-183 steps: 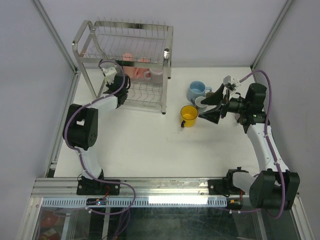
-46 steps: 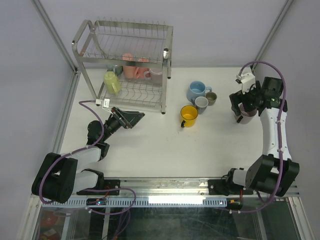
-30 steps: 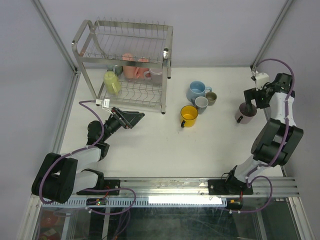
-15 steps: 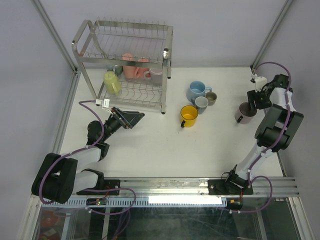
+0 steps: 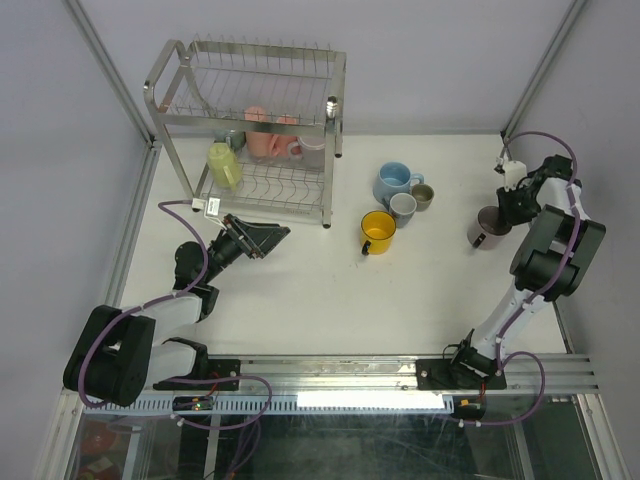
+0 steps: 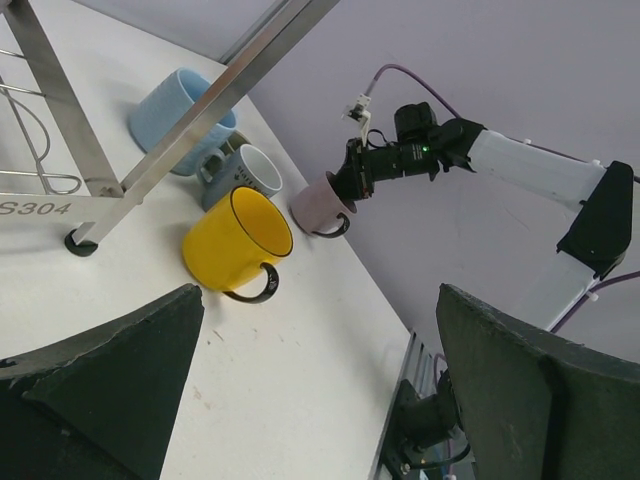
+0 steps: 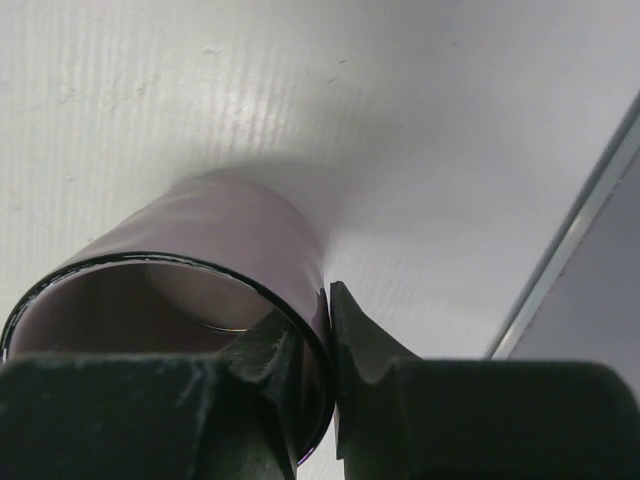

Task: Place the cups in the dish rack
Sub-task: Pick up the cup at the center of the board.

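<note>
A mauve cup [image 5: 486, 228] [image 7: 200, 250] stands on the table at the far right. My right gripper [image 5: 510, 205] [image 7: 326, 322] is shut on its rim, one finger inside and one outside. Light blue [image 5: 395, 182], grey [image 5: 402, 207], olive [image 5: 423, 195] and yellow [image 5: 377, 230] cups sit together mid-table. The chrome dish rack [image 5: 250, 110] stands at the back left, with a pale green cup [image 5: 222, 163], a pink cup [image 5: 262, 140] and a lilac cup [image 5: 312, 150] on its lower tier. My left gripper [image 5: 262, 237] [image 6: 320, 385] hangs open in front of the rack, holding nothing.
The rack's corner post [image 6: 60, 110] and foot are close on the left in the left wrist view. A metal frame post [image 5: 545, 65] and the table's right edge lie just beyond the mauve cup.
My right gripper has gone from open to shut on the mauve cup's rim, and the cup has shifted slightly left. The left arm has moved up and its gripper has opened.
</note>
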You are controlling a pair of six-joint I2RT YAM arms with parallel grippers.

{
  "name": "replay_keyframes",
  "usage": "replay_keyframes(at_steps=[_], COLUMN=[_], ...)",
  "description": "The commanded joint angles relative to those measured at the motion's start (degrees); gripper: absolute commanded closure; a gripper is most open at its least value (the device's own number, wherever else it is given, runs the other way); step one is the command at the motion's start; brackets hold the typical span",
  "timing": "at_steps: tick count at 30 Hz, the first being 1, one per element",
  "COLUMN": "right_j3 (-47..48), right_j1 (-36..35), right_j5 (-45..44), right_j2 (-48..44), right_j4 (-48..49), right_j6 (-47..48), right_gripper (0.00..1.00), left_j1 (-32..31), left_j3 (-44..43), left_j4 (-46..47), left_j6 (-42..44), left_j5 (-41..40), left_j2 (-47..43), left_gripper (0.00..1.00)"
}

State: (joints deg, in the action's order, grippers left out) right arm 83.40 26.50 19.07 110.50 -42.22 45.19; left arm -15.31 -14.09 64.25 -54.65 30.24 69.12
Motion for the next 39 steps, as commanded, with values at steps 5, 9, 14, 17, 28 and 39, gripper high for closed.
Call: replay_keyframes(at_steps=[5, 9, 14, 17, 28, 39], right_j3=[-1.40, -1.77, -1.45, -0.94, -2.28, -10.07], right_j1=[0.22, 0.22, 0.17, 0.03, -4.29, -12.66], right_j5=[12.95, 20.11, 29.00, 34.13, 47.56, 53.72], right_j2=[-11.08, -14.94, -19.08, -21.36, -28.93, -35.99], right_j4=[-5.16, -7.29, -9.72, -10.78, -7.18, 18.67], right_j6=[0.34, -0.44, -2.12, -3.25, -10.00, -31.35], right_gripper=[1.00, 1.00, 1.00, 1.00, 1.00, 1.00], left_j1=[0.27, 0.28, 0.21, 0.19, -4.76, -16.11], left_j3=[-0.46, -0.07, -0.30, -0.46, -1.96, -7.63], left_j4=[10.88, 17.07, 23.52, 25.67, 25.31, 25.46], left_j6=[-4.49, -8.10, -12.71, -14.66, -15.31, -15.72], left_j5=[3.54, 4.73, 6.28, 6.73, 5.56, 1.04], left_j2=[2.95, 5.62, 8.82, 10.06, 10.76, 12.09], left_gripper=[0.01, 0.02, 0.04, 0.05, 0.05, 0.05])
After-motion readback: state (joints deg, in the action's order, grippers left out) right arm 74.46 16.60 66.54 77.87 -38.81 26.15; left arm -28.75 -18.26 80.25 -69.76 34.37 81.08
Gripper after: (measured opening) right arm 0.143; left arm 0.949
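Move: The mauve cup is already pinched by its far right wall in the right fingers. Its middle lies about 4 cm left, 2 cm back and 3 cm below that hand. Off to the left stand the olive cup (21 left, 6 ahead), the white cup (26 left, 2 ahead), the blue cup (27 left, 9 ahead) and the yellow cup (31 left, 3 back), all some 3 cm lower. From the left hand, the mauve cup is about 49 cm right, 9 ahead, 17 below. Left and up in one sweep, some 22 cm each way, after a short level start: the right arm lifts the mauve cup off the board towards the white and yellow cups, keeping its pinch. Its wrist rolls and swings over 50 degrees, bringing the fingers from down to leftward. The open left hand eases right and back, turning clockwise. ##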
